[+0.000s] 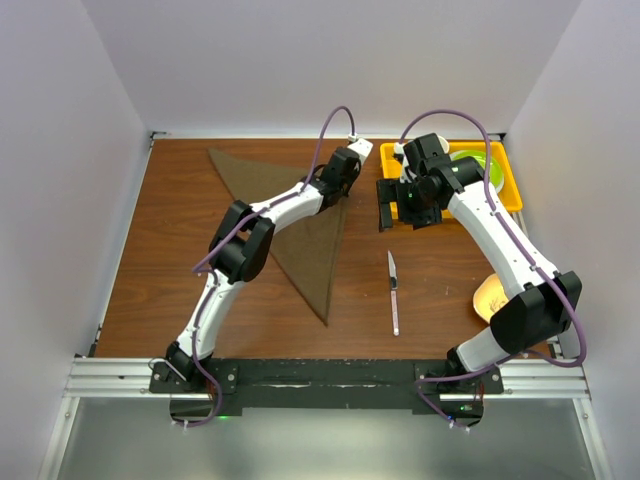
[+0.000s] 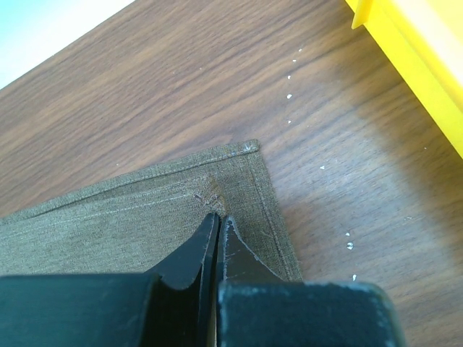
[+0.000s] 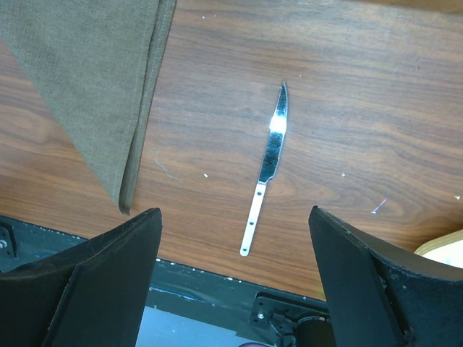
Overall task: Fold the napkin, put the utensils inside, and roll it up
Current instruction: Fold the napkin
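Observation:
The dark brown napkin [image 1: 310, 255] lies folded into a triangle on the wooden table, one point toward the near edge. My left gripper [image 1: 341, 194] is at the triangle's far right corner. In the left wrist view its jaws [image 2: 218, 217] are shut, with the napkin [image 2: 130, 210] puckered at their tips. The silver knife [image 1: 394, 293] lies right of the napkin, blade pointing away from me. My right gripper [image 1: 400, 214] hangs open above the table beyond the knife, touching nothing. The right wrist view shows the knife [image 3: 266, 170] between its wide-apart fingers [image 3: 235, 213] and the napkin [image 3: 87, 72] at the left.
A yellow tray [image 1: 508, 188] stands at the back right holding a green object [image 1: 470, 158]; its edge [image 2: 419, 58] is close to the napkin corner. A pale round object [image 1: 487, 297] lies by the right arm. White walls enclose the table.

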`<act>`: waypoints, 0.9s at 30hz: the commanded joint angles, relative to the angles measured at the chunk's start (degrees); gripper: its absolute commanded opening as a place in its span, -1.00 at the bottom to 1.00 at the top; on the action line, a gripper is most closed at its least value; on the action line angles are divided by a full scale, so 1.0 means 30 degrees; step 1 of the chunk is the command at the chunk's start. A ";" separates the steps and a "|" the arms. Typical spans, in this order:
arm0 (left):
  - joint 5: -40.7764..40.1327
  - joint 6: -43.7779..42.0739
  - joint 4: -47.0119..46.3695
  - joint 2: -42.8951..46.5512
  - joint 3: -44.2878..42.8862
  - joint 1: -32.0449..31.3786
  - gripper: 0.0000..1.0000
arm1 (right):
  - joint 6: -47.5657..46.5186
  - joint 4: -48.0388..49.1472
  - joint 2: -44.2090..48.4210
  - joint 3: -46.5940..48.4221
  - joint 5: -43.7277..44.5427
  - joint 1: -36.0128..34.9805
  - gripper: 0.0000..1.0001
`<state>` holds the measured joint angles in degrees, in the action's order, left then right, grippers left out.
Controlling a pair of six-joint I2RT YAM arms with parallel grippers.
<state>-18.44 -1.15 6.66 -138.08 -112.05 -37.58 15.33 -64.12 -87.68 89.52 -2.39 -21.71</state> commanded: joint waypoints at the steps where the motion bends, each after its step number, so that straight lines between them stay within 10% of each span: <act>1: 0.0110 0.0119 -0.1280 0.1232 -0.0531 -0.0129 -1.00 | -0.0306 -0.0132 0.0516 -0.0014 0.0212 0.0090 0.75; 18: 0.1485 0.1610 -0.1195 0.1672 -0.0793 -0.0158 -1.00 | -0.0277 -0.0161 0.0399 0.0161 0.0300 0.0061 0.75; 27: 0.2833 0.4687 0.1180 0.3893 0.0576 0.0485 0.05 | 0.0337 0.0599 0.0018 0.0191 -0.0957 0.0206 0.80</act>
<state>-11.66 7.62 9.54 -136.57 -112.12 -37.30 15.42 -63.99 -87.72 89.52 -2.63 -21.67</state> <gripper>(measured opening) 0.412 0.896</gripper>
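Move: The left fingertips are already shut on the corner of the napkin's folded-over layer, just above the table; the under layer's far right corner lies about 3 cm ahead and 3 cm to the right. From that hand the yellow tray's middle is some 26 cm right and 2 cm ahead, and the knife's middle 26 cm back and 12 cm right. From the idle right hand, that under corner is about 27 cm ahead, 11 cm left and 15 cm below. The left hand at first keeps its pinch on the upper layer's corner almost without moving, then slides just under 2 cm to the right towards the yellow tray, staying low over the cloth. As it goes, it rolls about 10 degrees, its left side dipping, and the fingers open to a bit under half, letting go of the corner while the hand eases some 1.5 cm back and the fingertips tip slightly down. ##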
